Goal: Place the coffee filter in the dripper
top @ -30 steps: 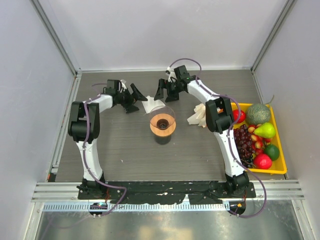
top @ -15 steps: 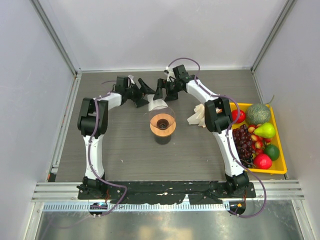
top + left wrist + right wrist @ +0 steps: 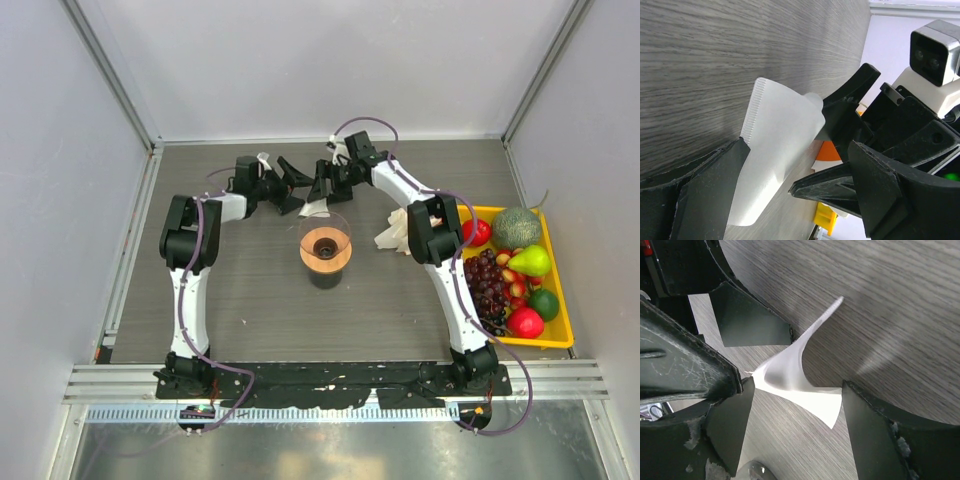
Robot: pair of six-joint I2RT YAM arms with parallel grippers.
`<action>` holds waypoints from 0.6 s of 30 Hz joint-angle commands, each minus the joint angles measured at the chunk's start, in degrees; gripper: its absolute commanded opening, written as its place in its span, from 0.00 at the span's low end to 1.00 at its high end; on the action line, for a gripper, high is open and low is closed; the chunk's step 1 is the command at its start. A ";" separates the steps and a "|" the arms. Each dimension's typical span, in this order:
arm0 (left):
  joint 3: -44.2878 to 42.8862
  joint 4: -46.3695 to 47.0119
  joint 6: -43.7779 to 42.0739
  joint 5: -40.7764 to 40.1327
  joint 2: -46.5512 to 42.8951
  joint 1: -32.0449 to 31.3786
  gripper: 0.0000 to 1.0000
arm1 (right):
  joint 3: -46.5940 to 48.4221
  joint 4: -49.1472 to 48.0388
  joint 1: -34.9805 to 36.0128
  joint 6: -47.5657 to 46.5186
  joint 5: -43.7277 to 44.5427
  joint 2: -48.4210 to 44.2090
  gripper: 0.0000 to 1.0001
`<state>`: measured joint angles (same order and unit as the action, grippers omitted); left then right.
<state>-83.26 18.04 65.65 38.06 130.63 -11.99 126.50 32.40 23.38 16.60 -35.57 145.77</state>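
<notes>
The coffee filter [image 3: 316, 208] is a thin white paper cone on the table just behind the dripper [image 3: 325, 247], a clear funnel with a tan wooden ring. Both grippers meet over it. My right gripper [image 3: 796, 385] has its jaws apart with the filter [image 3: 790, 372] spanning the gap, its edges touching both fingers and one side curled up off the table. My left gripper [image 3: 797, 145] is open, one finger [image 3: 715, 190] lying over the filter's wide end [image 3: 775, 135]. From above, the left gripper [image 3: 295, 188] faces the right gripper [image 3: 325, 195].
A ruffled bunch of white filters [image 3: 395, 232] lies right of the dripper. A yellow tray [image 3: 568, 310] of fruit stands at the right edge. Grey walls close in the back and sides.
My left gripper has swung right to the filter, facing the right gripper. The right gripper's jaws have narrowed around the filter, and one side of the paper has lifted.
</notes>
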 commanded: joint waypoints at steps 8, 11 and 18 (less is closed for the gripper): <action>0.91 2.87 -0.26 1.05 -0.11 -0.23 0.94 | -5.38 -5.50 0.79 -1.48 -4.77 -2.95 0.53; 1.09 2.70 -0.78 1.22 -0.81 -0.32 0.94 | -5.56 -6.47 0.53 -0.70 -5.47 -3.22 0.35; 1.53 2.26 -1.31 2.89 -0.99 0.12 0.91 | -7.40 -10.25 -0.35 0.36 -7.67 -4.97 0.26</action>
<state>-82.41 19.73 65.65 39.07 130.65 -11.97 120.57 26.26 23.46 16.62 -41.21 145.75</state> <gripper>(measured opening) 0.934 0.266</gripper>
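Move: The coffee filter lies between my hands, just under my right fingers: its middle is about 2 cm back, 2 cm left and some 2 cm below that hand. From my left hand it is roughly 4 cm right, 3 cm back and 3 cm below. The dripper stands about 18 cm straight back from my right hand, its cone some 8 cm higher; the filter pack is about 16 cm right and 9 cm back, low on the table. I shut my right fingers from wide open to nearly closed on the coffee filter, pinching its paper, while that hand eases back and down about 1.5 cm each and a little left, into the filter and towards the table. My left hand stays put, wide open, one finger still against the filter's far side. ##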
